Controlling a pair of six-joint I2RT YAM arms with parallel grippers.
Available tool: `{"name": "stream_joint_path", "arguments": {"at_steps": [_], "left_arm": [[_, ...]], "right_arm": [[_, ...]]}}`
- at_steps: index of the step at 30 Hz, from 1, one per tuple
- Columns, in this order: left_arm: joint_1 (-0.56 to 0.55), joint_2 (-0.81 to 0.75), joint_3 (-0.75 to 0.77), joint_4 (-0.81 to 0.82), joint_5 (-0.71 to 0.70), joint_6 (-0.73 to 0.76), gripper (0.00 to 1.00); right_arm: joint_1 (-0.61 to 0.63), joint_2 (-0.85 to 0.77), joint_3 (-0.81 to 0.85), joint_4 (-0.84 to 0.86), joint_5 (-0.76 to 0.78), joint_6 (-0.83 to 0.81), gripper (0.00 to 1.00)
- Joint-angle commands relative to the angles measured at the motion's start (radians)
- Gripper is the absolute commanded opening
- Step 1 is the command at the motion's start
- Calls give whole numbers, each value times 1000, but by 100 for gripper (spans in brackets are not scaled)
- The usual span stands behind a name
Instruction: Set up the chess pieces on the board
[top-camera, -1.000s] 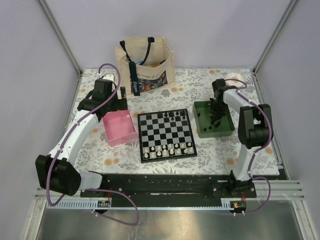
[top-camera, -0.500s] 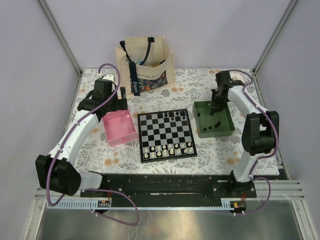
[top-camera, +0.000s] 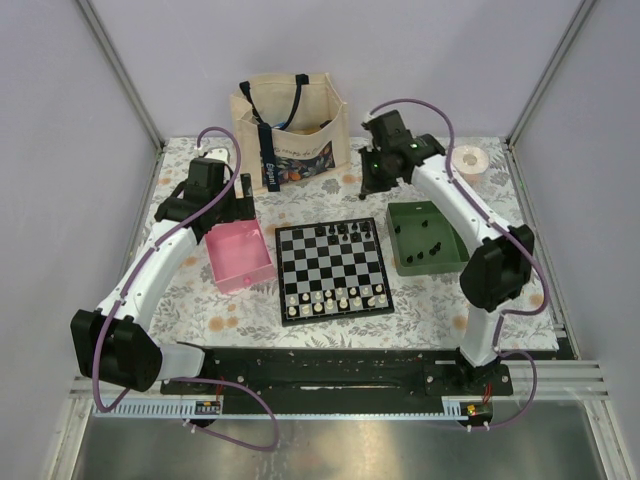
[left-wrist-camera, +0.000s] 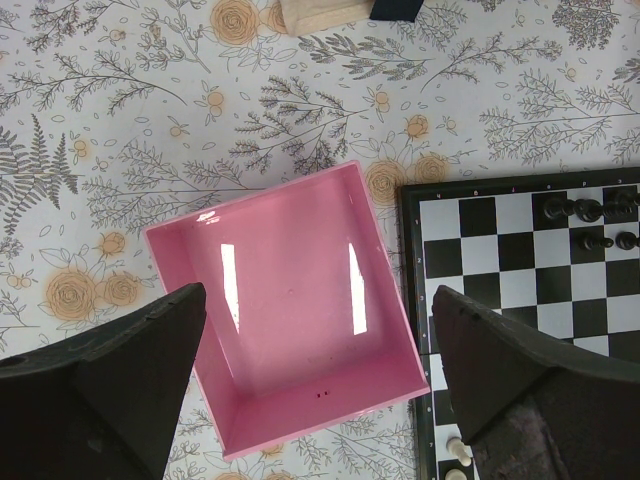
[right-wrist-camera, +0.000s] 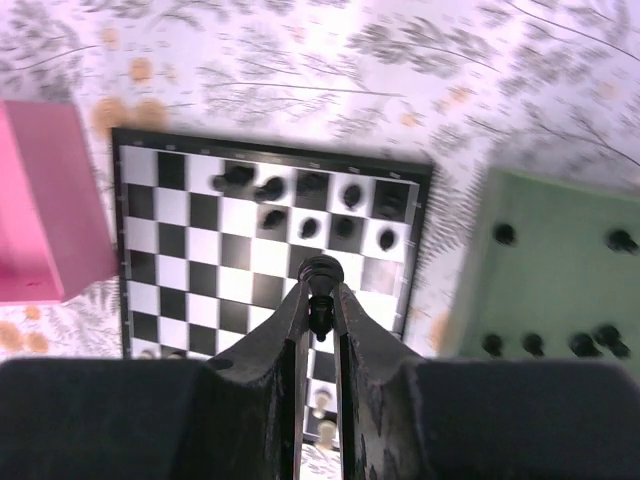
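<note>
My right gripper (right-wrist-camera: 320, 290) is shut on one small black chess piece (right-wrist-camera: 321, 266), held in the air above the board (right-wrist-camera: 260, 250). From the top, this gripper (top-camera: 371, 184) hangs behind the board's (top-camera: 333, 268) far right corner. Several black pieces (top-camera: 345, 232) stand on the two far rows, also visible from the wrist as blurred black pieces (right-wrist-camera: 310, 185). More black pieces (top-camera: 430, 250) lie in the green tray (top-camera: 400, 215). My left gripper (left-wrist-camera: 320, 400) is open and empty above the pink tray (left-wrist-camera: 290, 330).
White pieces (top-camera: 335, 297) line the board's near rows. The pink tray (top-camera: 240, 258) sits left of the board, the green tray (right-wrist-camera: 560, 280) right of it. A cloth tote bag (top-camera: 290, 125) stands at the back, and a tape roll (top-camera: 467, 158) lies at the back right.
My right arm rose out of the green tray and swung left to behind the board's far right corner, still shut on the piece. The left arm has not moved.
</note>
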Motion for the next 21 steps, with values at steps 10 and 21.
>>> {"name": "stream_joint_path", "arguments": {"at_steps": [10,21], "left_arm": [[-3,-141,-49,84,-62,-7,99],[-3,-146,-52,81,-81,-5,99]], "right_arm": [[254,393,520,-189,16,-19,0],[310,498,645,-225,18,-44,0]]}}
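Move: The empty square at the left end of the far row of black pieces, where the held black piece seems bound, lies about 15 cm to the left of the right hand, 2 cm back and some 18 cm below. The nearest placed back-row piece stands about 12 cm left and 1 cm back, the leftmost black pawn 9 cm left and 5 cm back. The pink box is some 33 cm left and 9 cm back. From the left hand that square is about 16 cm right, 3 cm ahead and 18 cm below. The black chess piece, still pinched in the right gripper, is swept some 16 cm left, high over the filled part of the far rows, sinking about 5 cm on the way and easing off towards the empty squares while the hand turns nearly 20 degrees counter-clockwise. Meanwhile the empty left hand rises about 3 cm, fingers wide open and tipping up slightly. ##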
